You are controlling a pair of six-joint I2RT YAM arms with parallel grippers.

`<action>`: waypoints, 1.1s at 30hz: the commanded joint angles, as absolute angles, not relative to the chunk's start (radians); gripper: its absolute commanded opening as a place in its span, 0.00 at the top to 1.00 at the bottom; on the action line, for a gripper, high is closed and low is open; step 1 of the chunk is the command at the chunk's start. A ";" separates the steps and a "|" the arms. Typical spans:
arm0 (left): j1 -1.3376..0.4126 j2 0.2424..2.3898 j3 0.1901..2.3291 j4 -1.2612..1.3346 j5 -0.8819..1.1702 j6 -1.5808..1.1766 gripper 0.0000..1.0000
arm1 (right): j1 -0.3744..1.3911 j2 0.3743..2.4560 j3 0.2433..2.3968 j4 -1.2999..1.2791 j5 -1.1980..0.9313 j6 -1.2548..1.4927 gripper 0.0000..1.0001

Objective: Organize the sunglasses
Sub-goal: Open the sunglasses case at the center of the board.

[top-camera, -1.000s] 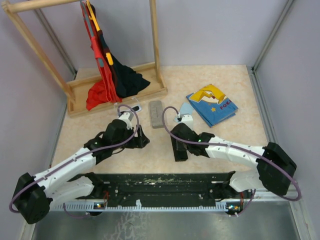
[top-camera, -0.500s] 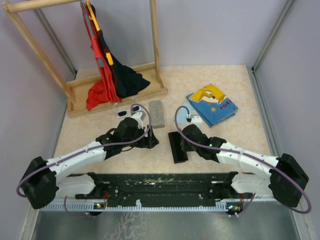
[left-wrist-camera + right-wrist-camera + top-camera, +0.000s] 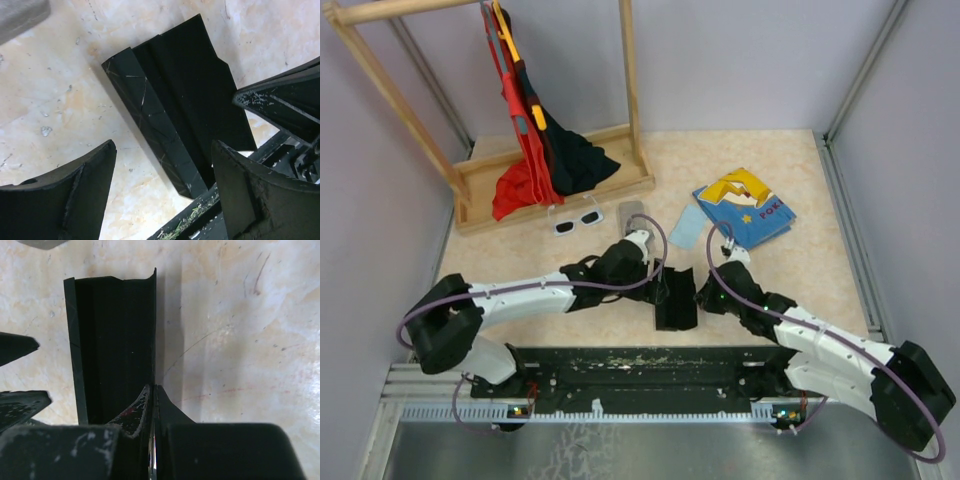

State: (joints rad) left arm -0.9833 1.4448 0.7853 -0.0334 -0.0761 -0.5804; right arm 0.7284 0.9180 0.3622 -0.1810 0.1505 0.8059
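A white-framed pair of sunglasses (image 3: 577, 220) with dark lenses lies on the table in front of the wooden rack, apart from both arms. An open black case (image 3: 675, 305) lies mid-table near the front edge. My left gripper (image 3: 658, 283) is open just left of it; in the left wrist view its fingers (image 3: 95, 175) straddle the near end of the black case (image 3: 175, 100). My right gripper (image 3: 154, 390) is shut on the right wall of the black case (image 3: 112, 340), one finger inside and one outside. From above, the right gripper (image 3: 702, 295) sits at the case's right side.
A grey oblong case (image 3: 630, 212) lies behind the black one, with a light-blue cloth (image 3: 686, 226) and a blue picture book (image 3: 745, 208) to its right. A wooden rack (image 3: 555, 188) with red and black clothes stands back left. The black base rail (image 3: 640, 365) runs along the front.
My left arm swung right, from beside the white sunglasses to the black case, still open. My right gripper moved to the case's right wall and shut on it.
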 commanded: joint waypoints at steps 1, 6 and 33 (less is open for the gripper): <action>-1.019 1.504 0.840 -0.008 -0.134 -0.587 0.18 | 0.718 0.877 0.340 -0.073 0.083 0.858 1.00; -1.037 1.547 0.844 -0.030 -0.173 -0.585 0.29 | 0.718 0.859 0.325 -0.075 0.088 0.866 1.00; -1.051 1.541 0.747 -0.072 -0.247 -0.478 0.64 | 0.718 0.787 0.220 -0.141 0.088 0.858 0.99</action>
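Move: The left hand hangs open over the near-left part of the black sunglasses case, whose left edge is about 1 cm to its right, 2 cm back and 5 cm below; the case's middle is some 5 cm right, 2 cm back and 6 cm down. The grey case stands about 16 cm ahead and 7 cm left. The right hand already grips the right edge; the case's middle is about 5 cm to its left, and the light-blue cloth 17 cm ahead and 3 cm left. Downward about 4 cm, the left hand drops onto the case's left edge, tilting its left side up some 10 degrees, then stays there while its fingers close from wide open to about a third, one on either side of the edge. The right hand keeps its shut fingers on the opposite edge and draws back about 2 cm, sinking slightly near the end. ##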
